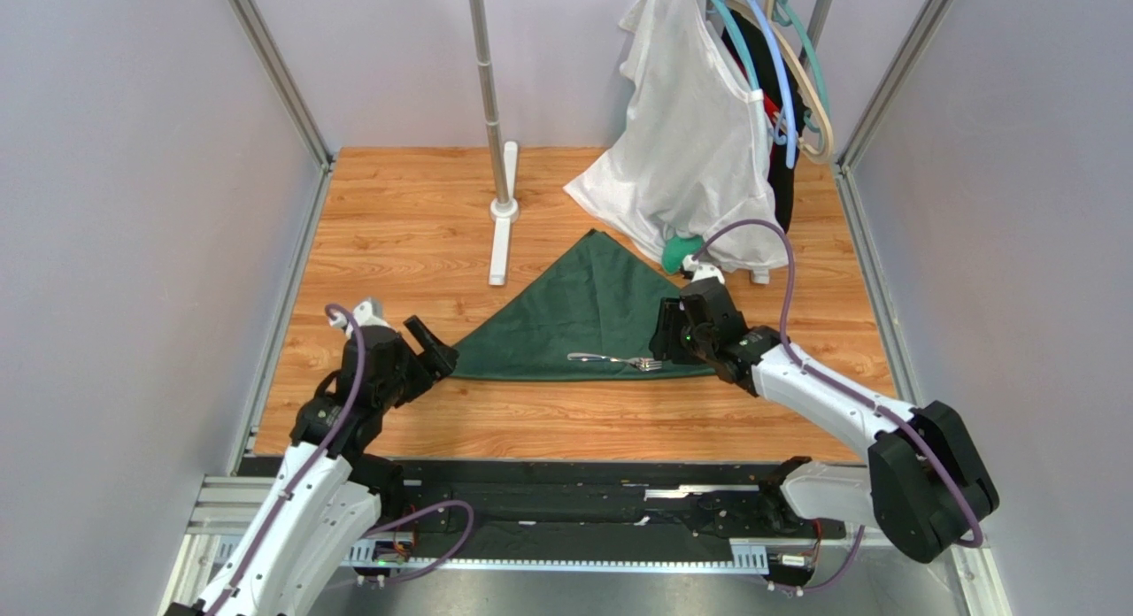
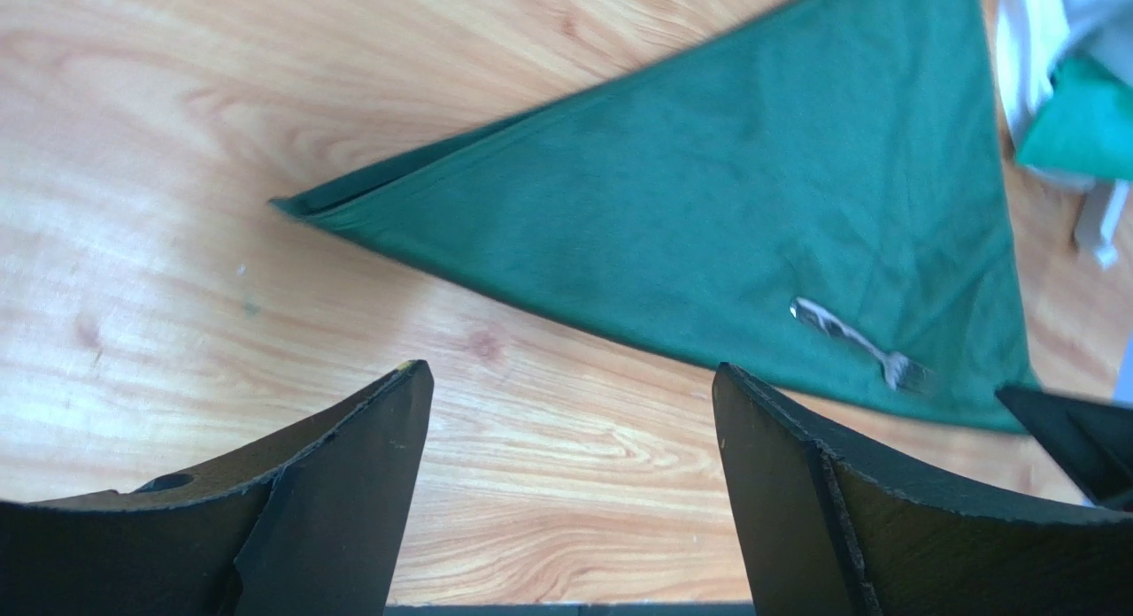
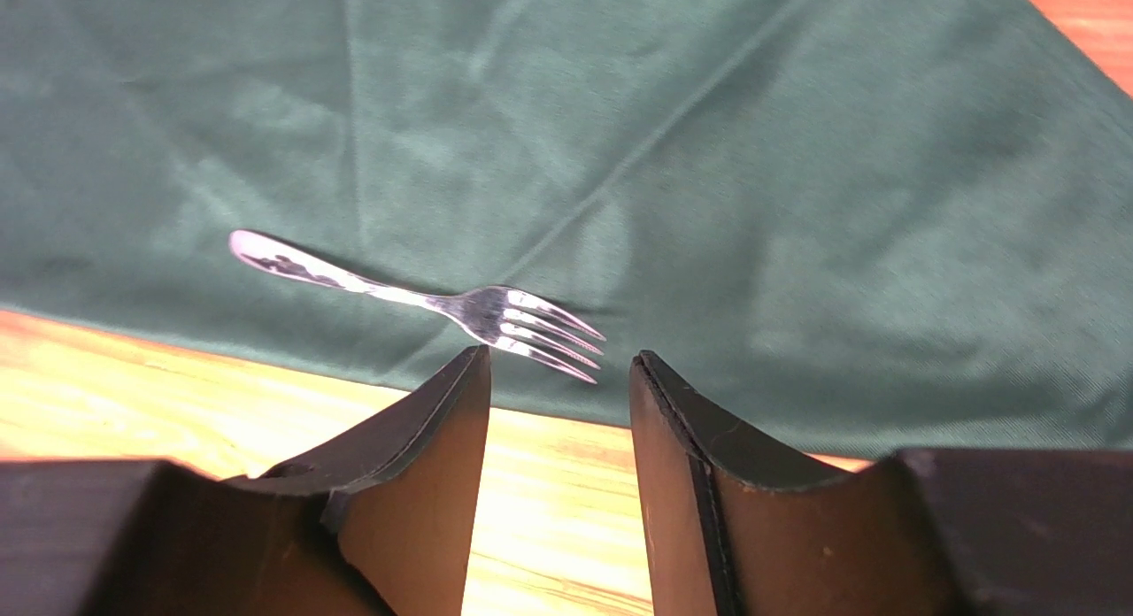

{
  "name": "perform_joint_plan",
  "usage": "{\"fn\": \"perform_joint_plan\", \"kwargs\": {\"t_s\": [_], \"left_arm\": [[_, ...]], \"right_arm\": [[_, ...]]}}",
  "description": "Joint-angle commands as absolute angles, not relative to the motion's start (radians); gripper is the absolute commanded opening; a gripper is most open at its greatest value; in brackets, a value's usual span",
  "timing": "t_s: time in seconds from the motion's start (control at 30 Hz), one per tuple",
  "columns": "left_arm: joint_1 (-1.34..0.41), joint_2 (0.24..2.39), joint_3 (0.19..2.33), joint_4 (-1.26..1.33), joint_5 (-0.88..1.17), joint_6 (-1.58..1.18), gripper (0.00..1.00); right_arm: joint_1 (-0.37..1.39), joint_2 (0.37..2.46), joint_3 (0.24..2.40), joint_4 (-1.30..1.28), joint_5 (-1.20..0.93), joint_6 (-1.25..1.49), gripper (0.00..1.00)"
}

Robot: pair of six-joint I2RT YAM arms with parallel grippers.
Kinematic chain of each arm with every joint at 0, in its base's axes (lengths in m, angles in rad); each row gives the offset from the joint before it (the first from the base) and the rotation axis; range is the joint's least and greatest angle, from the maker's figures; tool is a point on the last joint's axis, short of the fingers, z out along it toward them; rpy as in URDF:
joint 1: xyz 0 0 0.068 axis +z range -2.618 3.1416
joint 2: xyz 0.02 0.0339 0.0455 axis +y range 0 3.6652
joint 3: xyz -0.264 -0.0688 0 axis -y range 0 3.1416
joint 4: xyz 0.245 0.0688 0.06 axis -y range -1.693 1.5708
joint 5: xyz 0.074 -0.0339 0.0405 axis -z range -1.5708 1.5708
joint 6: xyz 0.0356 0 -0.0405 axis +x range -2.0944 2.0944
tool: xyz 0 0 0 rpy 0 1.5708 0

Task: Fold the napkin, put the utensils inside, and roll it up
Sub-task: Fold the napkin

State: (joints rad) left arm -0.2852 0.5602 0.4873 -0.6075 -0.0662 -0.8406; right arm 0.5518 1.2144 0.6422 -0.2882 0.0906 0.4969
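Observation:
The dark green napkin [image 1: 585, 311] lies folded into a triangle on the wooden table, its long edge toward me. A silver fork [image 1: 616, 361] rests on it near that edge, tines to the right. My right gripper [image 1: 669, 335] hovers just right of the fork, open, with nothing between its fingers; in the right wrist view the fork [image 3: 426, 302] lies just beyond the fingertips [image 3: 468, 377] on the napkin [image 3: 745, 178]. At the napkin's left corner my left gripper [image 1: 432, 351] stands wide open and empty. The left wrist view shows the napkin [image 2: 745, 191] and fork [image 2: 858, 341] ahead.
A white garment [image 1: 698, 138] on hangers droops onto the table at the back right, over a brighter green cloth [image 1: 681, 254]. A metal stand pole [image 1: 495, 112] with a white foot rises behind the napkin. Metal frame rails border both sides of the table.

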Motion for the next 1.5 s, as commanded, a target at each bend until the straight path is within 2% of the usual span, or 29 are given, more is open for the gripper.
{"fn": "perform_joint_plan", "kwargs": {"t_s": [0.0, 0.4, 0.9, 1.23, 1.4, 1.47], "left_arm": [[-0.255, 0.54, 0.41, -0.624, -0.169, -1.014, 0.84], [-0.195, 0.745, 0.345, -0.466, -0.241, -1.178, 0.73], [-0.144, 0.791, 0.287, -0.382, -0.285, -1.207, 0.56], [-0.117, 0.85, 0.27, -0.308, -0.261, -1.181, 0.54], [-0.109, 0.877, 0.265, -0.287, -0.236, -1.178, 0.43], [-0.107, 0.873, 0.268, -0.291, -0.233, -1.177, 0.41]], "right_arm": [[0.549, 1.247, 0.692, -0.196, 0.017, 0.462, 0.47], [0.546, 1.223, 0.71, -0.179, -0.06, 0.426, 0.47], [0.545, 1.229, 0.69, -0.172, -0.078, 0.433, 0.47], [0.546, 1.233, 0.693, -0.172, -0.089, 0.437, 0.47], [0.546, 1.233, 0.693, -0.175, -0.086, 0.436, 0.47], [0.548, 1.238, 0.693, -0.173, -0.087, 0.436, 0.47]]}}
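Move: Off to its left and below: the napkin's left corner lies about 4 cm ahead of the left hand, 6 cm to its left and some 11 cm down. On the folded napkin the fork's middle is roughly 28 cm to the right of that corner and 2 cm farther out; the napkin's far corner is about 24 cm right of the left corner and 23 cm farther out. From the right hand, the left corner is about 34 cm left and 2 cm back. Sinking about 9 cm while sliding some 6 cm left, then easing nearly 3 cm forward, the left hand comes down to the napkin's left corner. It turns about 30 degrees counter-clockwise, tips a little farther down and narrows its wide-open fingers to under half around the corner, without yet shutting. The half-open right hand shifts about 3 cm left and slightly up over the fork, then waits. ##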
